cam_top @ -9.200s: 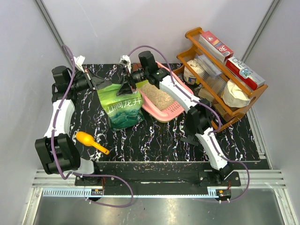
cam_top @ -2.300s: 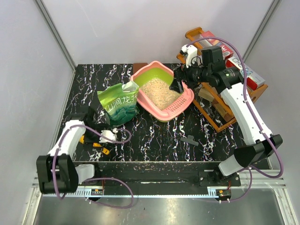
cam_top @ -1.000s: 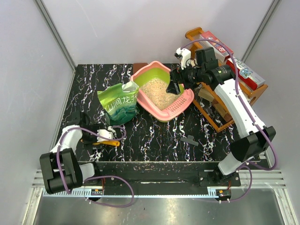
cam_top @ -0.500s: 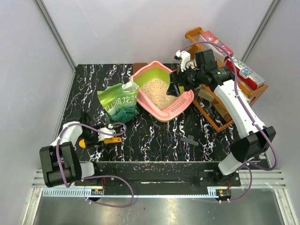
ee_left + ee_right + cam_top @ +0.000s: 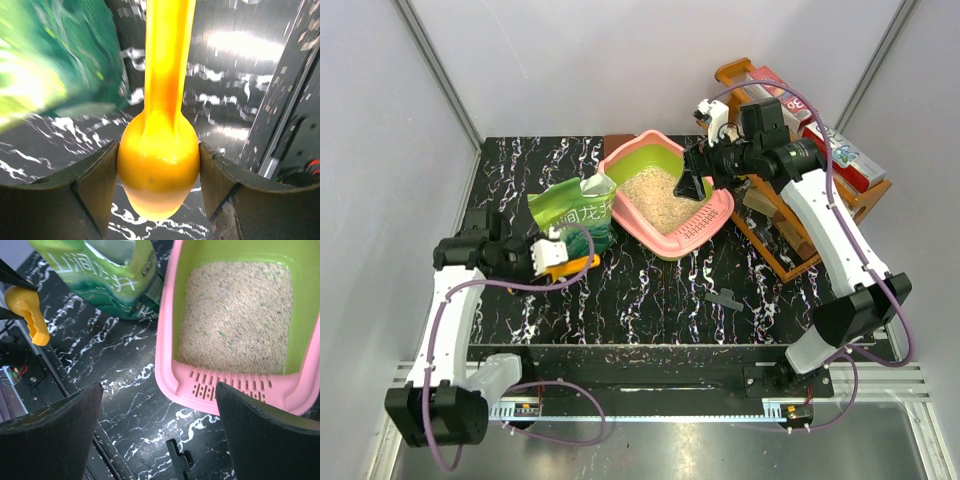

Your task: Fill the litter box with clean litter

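Note:
The pink litter box (image 5: 709,225) with lime-green inner walls stands at the table's middle back. Beige clean litter (image 5: 655,191) covers its floor, also plain in the right wrist view (image 5: 240,320). My left gripper (image 5: 548,262) is shut on the bowl end of a yellow-orange scoop (image 5: 576,266), held off the table just in front of the green bag (image 5: 575,215). In the left wrist view both fingers (image 5: 97,185) press the scoop's round bowl (image 5: 159,170), its handle pointing away. My right gripper (image 5: 693,186) hovers open over the box's slotted pink lip (image 5: 225,390), holding nothing.
A brown wooden rack (image 5: 740,75) with boxes and jars stands at the right, close behind the right arm. A small black part (image 5: 724,298) lies on the marbled table in front of the litter box. The green bag leans against the box's left side.
My left gripper closed on the scoop near the table's front left, then lifted it and carried it up and right toward the bag. The right gripper has opened and moved right, away from the bag.

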### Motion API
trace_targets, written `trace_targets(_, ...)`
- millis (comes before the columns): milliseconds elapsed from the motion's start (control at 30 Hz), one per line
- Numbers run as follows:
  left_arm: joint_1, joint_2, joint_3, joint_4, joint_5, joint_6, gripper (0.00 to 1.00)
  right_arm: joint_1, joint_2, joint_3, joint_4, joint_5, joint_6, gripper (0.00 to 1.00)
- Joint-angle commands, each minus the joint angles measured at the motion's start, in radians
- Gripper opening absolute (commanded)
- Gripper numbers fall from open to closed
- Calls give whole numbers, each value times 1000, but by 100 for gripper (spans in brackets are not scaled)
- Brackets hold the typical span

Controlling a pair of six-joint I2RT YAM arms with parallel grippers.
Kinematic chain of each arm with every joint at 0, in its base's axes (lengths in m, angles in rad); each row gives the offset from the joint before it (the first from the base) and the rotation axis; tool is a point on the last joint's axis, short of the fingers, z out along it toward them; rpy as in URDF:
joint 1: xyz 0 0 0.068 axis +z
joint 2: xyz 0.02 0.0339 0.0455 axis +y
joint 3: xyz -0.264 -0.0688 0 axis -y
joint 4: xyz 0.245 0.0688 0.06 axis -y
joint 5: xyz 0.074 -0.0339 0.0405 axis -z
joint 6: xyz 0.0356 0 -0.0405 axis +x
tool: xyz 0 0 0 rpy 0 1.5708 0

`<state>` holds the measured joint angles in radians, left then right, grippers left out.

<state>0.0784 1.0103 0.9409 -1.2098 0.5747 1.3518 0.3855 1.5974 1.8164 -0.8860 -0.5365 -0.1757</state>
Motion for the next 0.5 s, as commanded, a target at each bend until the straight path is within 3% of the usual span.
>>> trace_targets(0, -109, -18, 229, -35, 244, -296, 0, -8, -39, 64, 53, -146, 21, 100)
trace_targets(133, -183, 40, 363, 149, 321, -697, 0, -10, -31, 157, 102, -272, 92, 100)
trace_targets(233, -241, 122, 464, 297, 332, -911, 0, -10, -13, 213, 139, -371, 133, 100)
trace_targets(467, -315, 296, 607, 509, 318, -1141, 0, -7, 12, 182, 378, -480, 341, 98)
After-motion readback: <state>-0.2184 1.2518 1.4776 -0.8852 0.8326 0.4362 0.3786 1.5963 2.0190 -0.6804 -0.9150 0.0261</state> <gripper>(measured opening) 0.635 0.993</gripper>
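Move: My left hand already holds the yellow scoop by its bowl, handle sticking out to the right. The right gripper is about 15 cm ahead of this hand, 37 cm to its right and 17 cm higher; the litter bag stands some 12 cm ahead and 12 cm right, its middle 6 cm lower. From my empty right hand, the scoop's middle is roughly 14 cm back, 31 cm left and 16 cm lower, while the litter box's middle is 12 cm ahead, 4 cm left and 28 cm below. I sweep the scoop up about 18 cm, 13 cm to the right and, mostly in the later part, forward towards my right hand, keeping the bowl pinched and swinging my left fingertips up some 30 degrees until they point mostly right. My open right hand rises about 13 cm, easing left and back towards the scoop, its left-pointing fingers tilting up towards level. ##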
